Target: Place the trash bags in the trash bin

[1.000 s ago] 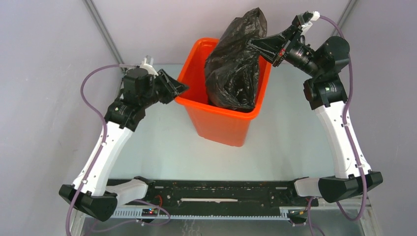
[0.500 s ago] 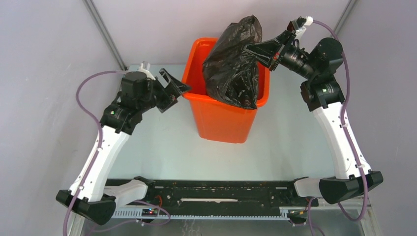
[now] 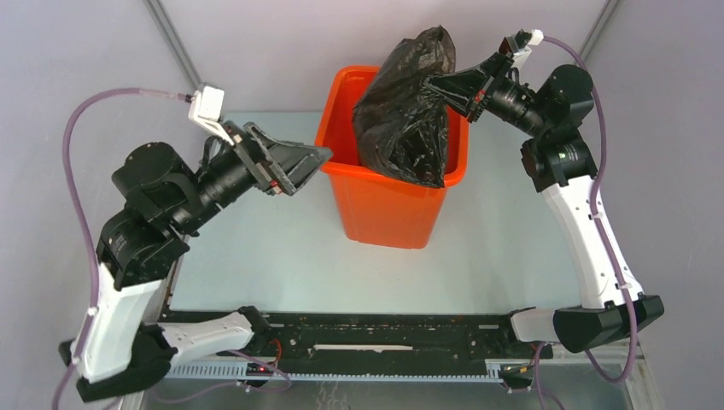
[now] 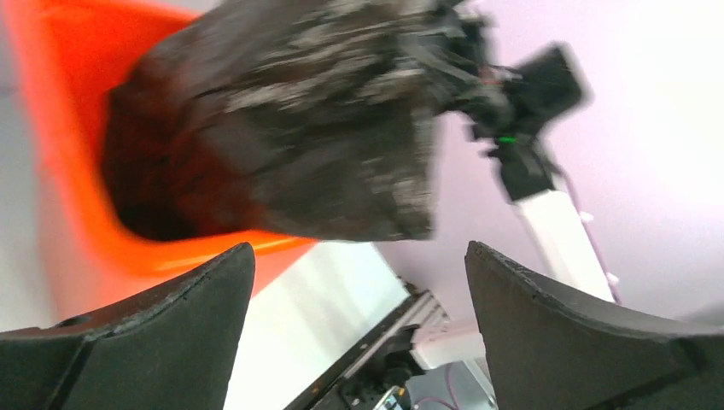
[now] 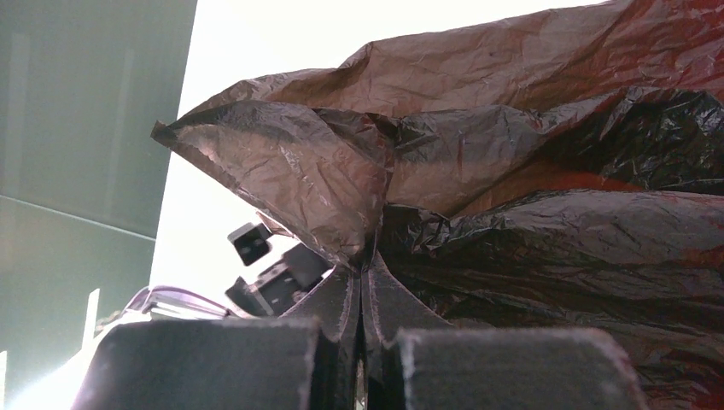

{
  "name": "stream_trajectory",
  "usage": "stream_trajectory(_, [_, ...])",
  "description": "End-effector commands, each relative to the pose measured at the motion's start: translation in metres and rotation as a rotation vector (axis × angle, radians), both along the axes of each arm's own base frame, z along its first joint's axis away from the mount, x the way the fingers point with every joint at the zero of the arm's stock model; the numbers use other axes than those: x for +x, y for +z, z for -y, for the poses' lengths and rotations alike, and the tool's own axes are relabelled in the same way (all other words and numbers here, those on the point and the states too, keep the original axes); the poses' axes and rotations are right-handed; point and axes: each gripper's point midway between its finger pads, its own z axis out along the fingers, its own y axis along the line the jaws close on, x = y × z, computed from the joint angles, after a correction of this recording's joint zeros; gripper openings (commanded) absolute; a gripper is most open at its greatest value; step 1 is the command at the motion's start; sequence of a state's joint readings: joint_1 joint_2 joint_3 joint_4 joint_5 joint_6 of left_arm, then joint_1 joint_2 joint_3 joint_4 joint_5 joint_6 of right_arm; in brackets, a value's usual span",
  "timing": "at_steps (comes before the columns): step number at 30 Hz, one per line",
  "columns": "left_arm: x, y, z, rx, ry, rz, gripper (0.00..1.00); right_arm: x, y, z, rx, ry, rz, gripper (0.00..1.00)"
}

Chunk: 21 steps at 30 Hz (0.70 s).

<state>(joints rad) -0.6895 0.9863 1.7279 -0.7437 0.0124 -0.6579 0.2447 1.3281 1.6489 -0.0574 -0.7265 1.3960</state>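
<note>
The orange trash bin (image 3: 384,213) stands upright in the middle of the table. The black trash bag (image 3: 405,111) sits partly inside it, its upper part bulging above the rim and draping over the bin's front rim. My right gripper (image 3: 437,84) is shut on a fold of the bag (image 5: 341,196) above the bin's right side, holding it up. My left gripper (image 3: 312,162) is open just left of the bin's left rim, with nothing between its fingers. In the left wrist view the bin (image 4: 77,213) and the bag (image 4: 299,128) appear blurred beyond the spread fingers (image 4: 171,325).
The light table surface (image 3: 256,256) surrounds the bin. A black rail (image 3: 384,333) with the arm bases runs along the near edge. Grey walls enclose the back and sides, with metal frame bars at the corners.
My left gripper let go of the bin's left rim and opened wide, and the left arm pulled back and rose to the left. The bin settled upright. The right gripper kept its hold on the bag.
</note>
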Motion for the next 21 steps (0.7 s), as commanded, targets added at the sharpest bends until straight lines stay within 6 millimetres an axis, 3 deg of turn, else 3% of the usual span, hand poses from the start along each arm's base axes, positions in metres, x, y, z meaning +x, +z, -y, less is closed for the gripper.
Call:
stream_trajectory(1, [-0.001,0.044,0.051,0.055,-0.094,0.187,0.97,-0.006,0.018,-0.002,0.013,0.007,0.066,0.00])
stream_trajectory(4, [0.003,0.050,0.072,0.201,-0.048,0.224,0.96,-0.006,0.016,-0.002,0.007,0.002,0.063,0.00])
stream_trajectory(8, [0.019,0.045,0.082,0.332,0.039,0.199,0.92,-0.004,0.015,-0.003,0.015,0.002,0.063,0.00])
stream_trajectory(12, [0.022,0.041,0.096,0.356,0.033,0.218,0.83,-0.005,0.016,-0.003,0.017,0.000,0.068,0.00])
stream_trajectory(16, [0.023,0.031,0.115,0.392,-0.020,0.234,0.87,-0.005,0.014,-0.002,0.017,-0.001,0.061,0.00])
stream_trajectory(18, [0.025,0.029,0.119,0.405,-0.019,0.233,0.82,-0.006,0.014,-0.003,0.017,0.002,0.062,0.00])
stream_trajectory(21, [0.029,0.026,0.120,0.413,0.001,0.227,0.63,-0.007,0.014,-0.003,0.016,0.005,0.064,0.00])
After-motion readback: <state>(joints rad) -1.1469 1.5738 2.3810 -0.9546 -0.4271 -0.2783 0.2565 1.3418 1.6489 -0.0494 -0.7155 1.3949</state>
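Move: The trash bag's bunched body hangs into the bin's mouth some 15 cm to the left hand's right, about 8 cm ahead and roughly 6 cm lower. The right gripper pinching it is about 20 cm right, 11 cm ahead and 3 cm higher; the trash bin's mouth centres some 14 cm right, 11 cm ahead and 20 cm below the left hand. From the right hand, the bag's body lies about 5 cm left, 3 cm back and 9 cm below. Right up against the hanging trash bag, though touch can't be made out, the left hand arrives after sweeping about 13 cm right in an arc: up some 7 cm and slightly back, then down again and a little forward. The wrist rolls some 25 degrees, right side dropping, and the wide-open fingers begin to close late on. The right hand stays put, still pinching the bag. ##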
